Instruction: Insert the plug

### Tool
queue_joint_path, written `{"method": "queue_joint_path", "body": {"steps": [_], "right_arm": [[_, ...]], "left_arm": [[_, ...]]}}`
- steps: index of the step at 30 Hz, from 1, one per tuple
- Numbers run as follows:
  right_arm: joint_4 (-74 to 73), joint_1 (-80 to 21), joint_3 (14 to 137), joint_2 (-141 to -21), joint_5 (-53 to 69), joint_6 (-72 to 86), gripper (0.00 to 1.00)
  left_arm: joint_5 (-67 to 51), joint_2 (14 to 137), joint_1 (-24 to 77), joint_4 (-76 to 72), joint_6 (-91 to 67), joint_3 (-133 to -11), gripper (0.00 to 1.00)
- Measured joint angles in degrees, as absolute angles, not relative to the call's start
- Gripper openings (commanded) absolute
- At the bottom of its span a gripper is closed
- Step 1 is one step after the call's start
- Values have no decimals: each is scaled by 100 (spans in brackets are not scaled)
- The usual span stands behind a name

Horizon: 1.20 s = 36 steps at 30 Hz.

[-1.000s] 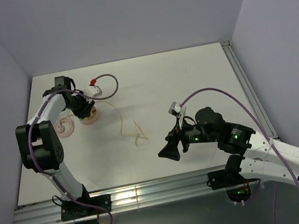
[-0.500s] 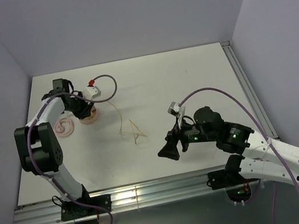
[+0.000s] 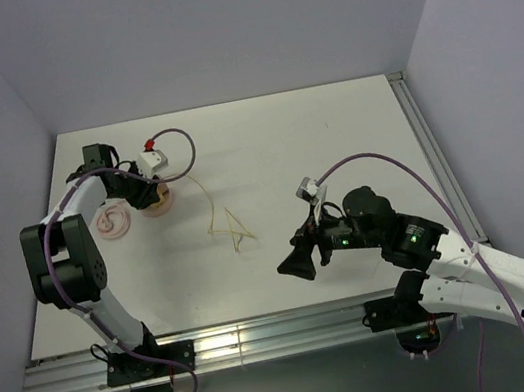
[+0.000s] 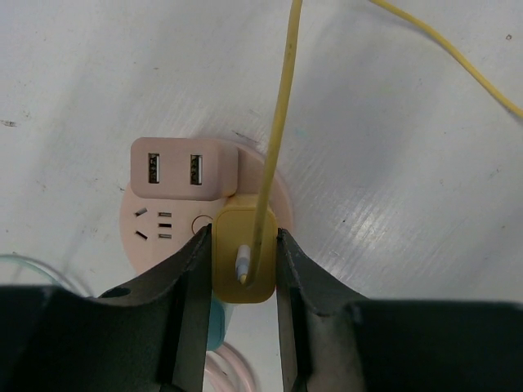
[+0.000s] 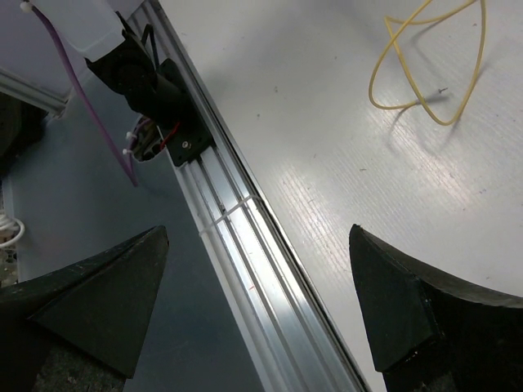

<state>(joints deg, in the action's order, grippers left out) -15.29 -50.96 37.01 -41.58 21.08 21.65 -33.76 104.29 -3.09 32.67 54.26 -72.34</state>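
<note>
In the left wrist view, my left gripper (image 4: 243,243) is shut on a yellow plug (image 4: 243,260); its black fingers (image 4: 192,269) press both of the plug's sides. The plug's back faces the camera and its yellow cable (image 4: 278,122) runs away across the table. It hangs over the near right rim of a round pink socket (image 4: 159,224) with two USB ports. Whether the prongs are in the socket is hidden. In the top view this happens at the far left, where the left gripper (image 3: 142,190) meets the socket (image 3: 156,204). My right gripper (image 3: 297,263) is open and empty.
The yellow cable lies in loose loops (image 3: 232,227) mid-table. The socket's pink cord is coiled (image 3: 112,220) left of the socket. In the right wrist view, the right gripper (image 5: 257,237) hovers over the table's metal front rail (image 5: 237,237).
The left wrist has shifted slightly left over the socket, still holding the plug. The cable loops on the table slid a little left and back. The right arm has stayed put.
</note>
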Motion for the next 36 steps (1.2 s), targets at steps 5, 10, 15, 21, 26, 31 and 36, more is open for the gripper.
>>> {"method": "queue_joint_path", "body": {"steps": [5,10,15,21,26,31,36], "right_arm": [[-1531,-5094,3701,-4119,2108,2163,98],[-1531,-5096,3701,-4080,2106,2163,98],[-1531,-5094,3701,-4066,2104,2163,98],[-1531,-5096,3701,-4066,2102,2163,98],[-1531,-5094,3701,-4066,2102,2163,98],[-1531,-5094,3701,-4066,2104,2163,98],[-1531,-5094,3701,-4066,2106,2163,98]], "left_arm": [[-3503,10412,-364,3065,5376,-7081,0],[-3494,10422,-338,2939,5349,-7017,0],[-3476,10431,-322,2917,5310,-7019,0],[-3476,10422,-318,2908,5310,-7013,0],[-3465,10346,-318,2908,5315,-7013,4],[-3409,10239,-314,2801,5323,-6949,61],[-3050,10132,-257,2976,5349,-6801,99]]}}
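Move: The left hand already grips the yellow plug on the round pink socket, whose middle lies about 1 cm ahead of this hand and 3 cm below. The USB block is about 4 cm ahead and 2 cm right, the teal plug level and some 4 cm left, the pink coil 4 cm back and 14 cm left. From the idle right hand the socket is roughly 30 cm ahead, 31 cm left and well below. With its fingers still shut on the yellow plug, the left hand bears down onto the pink socket, sinking only about half a centimetre and then holding there with the wrist almost unturned. It then eases up about 1 cm, still closed, and spreads its fingers wide to let go of the plug while drawing back about 1 cm and sinking slightly. ##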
